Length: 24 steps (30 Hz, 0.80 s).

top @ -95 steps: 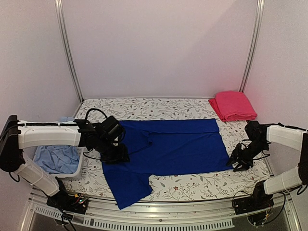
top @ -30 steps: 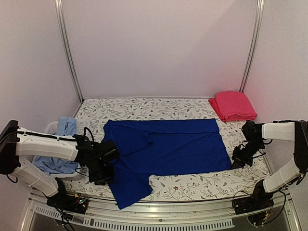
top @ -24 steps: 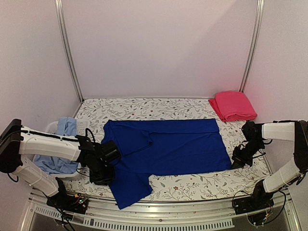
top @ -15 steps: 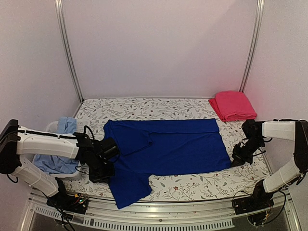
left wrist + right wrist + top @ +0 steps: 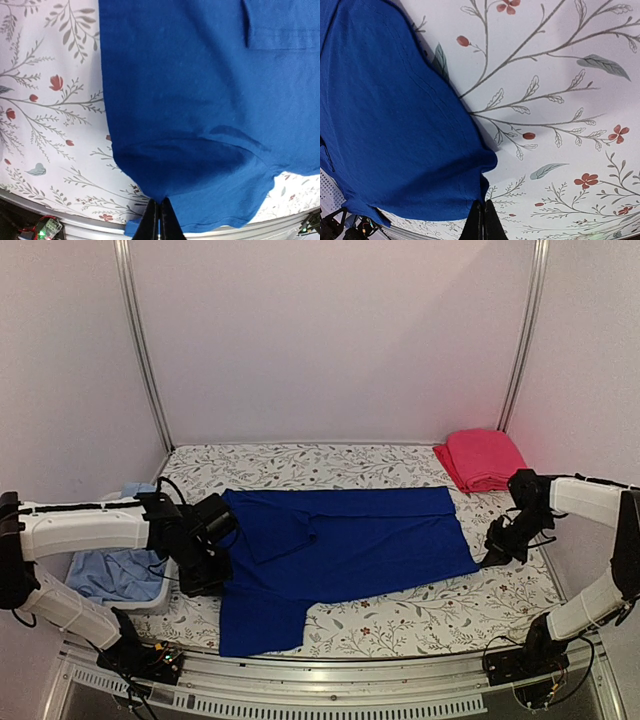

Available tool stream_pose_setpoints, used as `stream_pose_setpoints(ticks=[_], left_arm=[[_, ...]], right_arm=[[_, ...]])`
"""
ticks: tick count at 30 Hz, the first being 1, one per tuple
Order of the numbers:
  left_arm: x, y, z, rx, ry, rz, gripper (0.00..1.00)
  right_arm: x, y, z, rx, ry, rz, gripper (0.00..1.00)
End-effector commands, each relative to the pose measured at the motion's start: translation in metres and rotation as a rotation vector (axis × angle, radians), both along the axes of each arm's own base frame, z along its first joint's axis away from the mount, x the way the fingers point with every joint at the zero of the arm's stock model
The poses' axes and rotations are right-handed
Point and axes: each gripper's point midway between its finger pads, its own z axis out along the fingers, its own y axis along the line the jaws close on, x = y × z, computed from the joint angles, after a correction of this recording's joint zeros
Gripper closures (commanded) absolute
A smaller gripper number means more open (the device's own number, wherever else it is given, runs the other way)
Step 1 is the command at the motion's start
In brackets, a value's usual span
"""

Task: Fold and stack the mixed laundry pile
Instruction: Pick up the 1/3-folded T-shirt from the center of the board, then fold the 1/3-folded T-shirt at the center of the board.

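The royal-blue shirt [image 5: 360, 540] lies spread across the floral table cover [image 5: 420, 620], one sleeve reaching the near edge. My left gripper [image 5: 210, 583] is shut on the shirt's left edge; in the left wrist view its jaws [image 5: 159, 204] pinch a raised fold of the blue cloth [image 5: 200, 100]. At the shirt's near right corner my right gripper [image 5: 490, 558] is shut on the cloth; the right wrist view shows the hem corner [image 5: 385, 125] caught between its closed tips [image 5: 481, 204]. A folded red-pink garment [image 5: 485, 460] rests at the back right. A light-blue garment [image 5: 115, 575] lies in the basket.
The white basket [image 5: 163, 592] stands at the table's left side, beside my left arm. Metal frame posts [image 5: 140, 350] rise at the back corners, and a metal rail [image 5: 330, 680] runs along the near edge.
My left gripper closed on the shirt's left edge and pulled it up and back-left, so the near sleeve now hangs straighter. My right gripper shifted slightly back with its corner.
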Motion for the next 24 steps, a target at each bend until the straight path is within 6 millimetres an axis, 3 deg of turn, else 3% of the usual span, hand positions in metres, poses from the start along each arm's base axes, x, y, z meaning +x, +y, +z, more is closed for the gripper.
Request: stream_pose_setpoints(ticks=[1, 7, 17, 24], left_arm=[[0.024, 0.005, 0.025, -0.016, -0.067, 0.014, 1.00], [0.061, 0.011, 0.045, -0.019, -0.132, 0.017, 1.00], [0.111, 0.025, 0.046, 0.000, -0.188, 0.046, 1.00], [0.142, 0.024, 0.045, -0.004, -0.216, 0.032, 1.00]], right_arm=[[0.010, -0.004, 0.012, -0.004, -0.030, 0.000, 1.00], [0.023, -0.005, 0.009, 0.006, -0.047, -0.014, 1.00], [0.070, -0.003, 0.016, 0.019, -0.095, -0.021, 1.00], [0.097, -0.003, 0.007, 0.014, -0.082, 0.012, 1.00]])
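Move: Both hands already hold the T-shirt's near edge some 5 cm above the board. From the left hand, the shirt's folded far band begins about 25 cm ahead; the hanging sleeve lies 8 cm back and 7 cm to the right, the laundry basket some 18 cm left and 5 cm ahead. From the right hand, the band's right end is about 19 cm ahead and 3 cm left; the pink pile, 29 cm ahead, 5 cm right. Both shut grippers keep their pinch on the near edge's two ends and carry it forward over the shirt towards the folded far band. The left goes about 12 cm, rising some 4 cm on the way and swinging its fingertips slightly outward; the right nearly pauses early, then follows level for about 8 cm in all. ##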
